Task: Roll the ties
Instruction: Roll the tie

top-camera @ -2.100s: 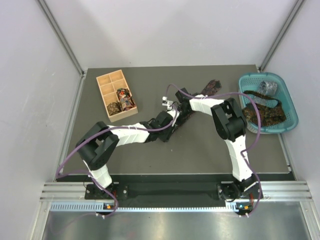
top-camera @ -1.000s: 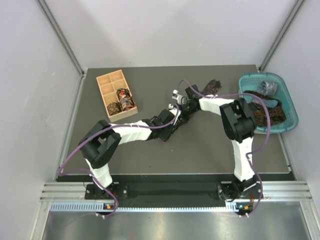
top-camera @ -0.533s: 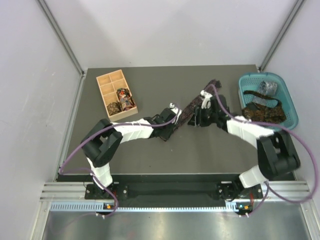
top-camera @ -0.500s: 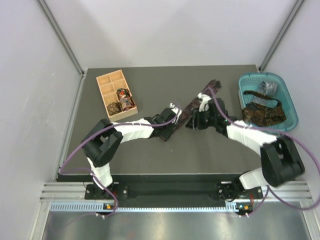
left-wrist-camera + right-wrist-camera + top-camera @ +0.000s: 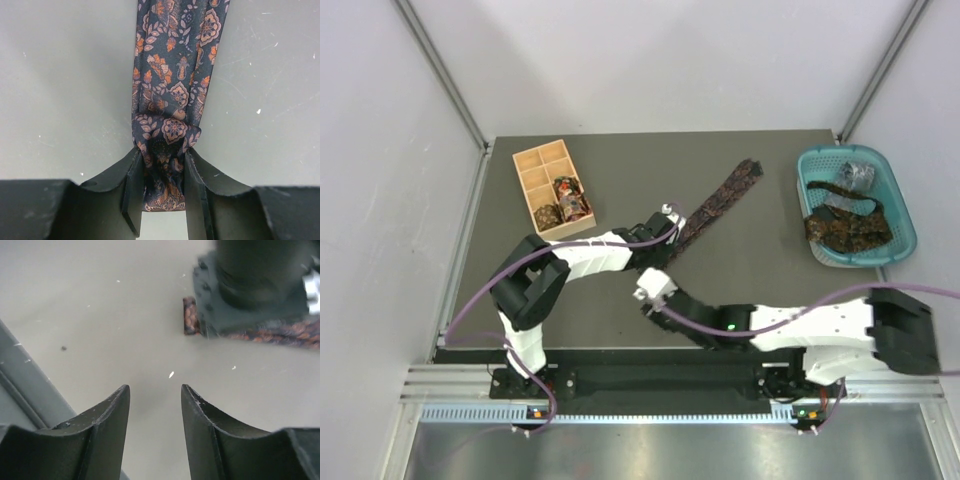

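A dark paisley tie (image 5: 720, 200) lies flat and slanted across the table, wide end at the back right. My left gripper (image 5: 667, 250) is shut on its narrow end. In the left wrist view the tie (image 5: 172, 90) bunches between the fingers (image 5: 131, 185) of the left gripper (image 5: 161, 175). My right gripper (image 5: 648, 296) hovers low just in front of the left one, open with nothing between its fingers. The right wrist view shows the right gripper (image 5: 155, 405) over bare table, with the tie's end (image 5: 189, 316) under the left gripper ahead.
A tan wooden box (image 5: 536, 160) at the back left holds rolled ties (image 5: 567, 196) in its near compartments. A teal basket (image 5: 900, 205) at the right edge holds more ties (image 5: 847, 226). The right arm (image 5: 790, 328) stretches across the table's front.
The right arm has swung away from the tie's middle and come to the front, its gripper now near the left one. The left gripper still pinches the narrow end.
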You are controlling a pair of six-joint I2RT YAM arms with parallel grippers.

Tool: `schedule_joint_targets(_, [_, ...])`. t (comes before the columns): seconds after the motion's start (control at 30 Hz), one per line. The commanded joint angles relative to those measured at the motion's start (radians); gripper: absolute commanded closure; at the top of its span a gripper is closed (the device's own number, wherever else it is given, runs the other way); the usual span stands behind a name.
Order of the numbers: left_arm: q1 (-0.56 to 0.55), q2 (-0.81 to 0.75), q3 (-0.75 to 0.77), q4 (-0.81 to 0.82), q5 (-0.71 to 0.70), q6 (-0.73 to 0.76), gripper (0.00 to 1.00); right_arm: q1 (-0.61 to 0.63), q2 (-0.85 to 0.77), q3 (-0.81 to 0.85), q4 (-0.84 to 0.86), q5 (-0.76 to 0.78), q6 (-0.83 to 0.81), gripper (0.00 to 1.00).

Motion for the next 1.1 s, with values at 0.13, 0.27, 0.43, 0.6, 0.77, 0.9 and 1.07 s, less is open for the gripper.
schedule_joint_targets(0.13, [0.009, 0.121, -0.003, -0.142, 0.079, -0.049, 0.8, 0.184, 0.46, 0.433, -0.262, 0.474, -0.09, 0.54])
schedule_joint_targets(0.27, [0.012, 0.132, 0.007, -0.188, 0.121, -0.054, 0.79, 0.172, 0.682, 0.62, -0.419, 0.581, -0.08, 0.52])
schedule_joint_targets(0.43, [0.016, 0.201, 0.074, -0.282, 0.127, -0.054, 0.81, 0.071, 0.962, 0.905, -0.722, 0.652, 0.037, 0.51])
schedule_joint_targets(0.6, [0.021, 0.256, 0.128, -0.326, 0.137, -0.063, 0.8, 0.01, 1.025, 0.933, -0.691, 0.658, 0.005, 0.51])
schedule_joint_targets(0.77, [0.022, 0.305, 0.216, -0.421, 0.174, -0.06, 0.8, -0.037, 1.022, 0.895, -0.581, 0.642, -0.073, 0.51])
schedule_joint_targets(0.9, [0.022, 0.341, 0.27, -0.49, 0.18, -0.056, 0.8, -0.058, 1.029, 0.87, -0.514, 0.612, -0.164, 0.51])
schedule_joint_targets(1.07, [0.022, 0.373, 0.329, -0.552, 0.183, -0.051, 0.8, -0.083, 1.048, 0.872, -0.504, 0.577, -0.187, 0.53])
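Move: The rolled end of the tie, which the right hand goes for, lies about 12 cm ahead of it, 3 cm to its left and 8 cm below; the left hand already holds that end between its fingers, close above the table. From the right hand, the tie's flat far end is some 34 cm ahead and 16 cm to the right, and the wooden tray about 29 cm ahead and 27 cm to the left, both some 10 cm lower. The empty right hand first swings about 8 cm left, then curves forward and down, edging back right to finish some 12 cm farther out and 7 cm lower, its wrist turning some 60 degrees so the fingers go from pointing forward-left to nearly straight forward, half open, around the tie's rolled end from its near side. The left hand keeps its pinch on that end in place and tips its fingers about 15 degrees nearer to vertical, making a slight dip of under a centimetre. ##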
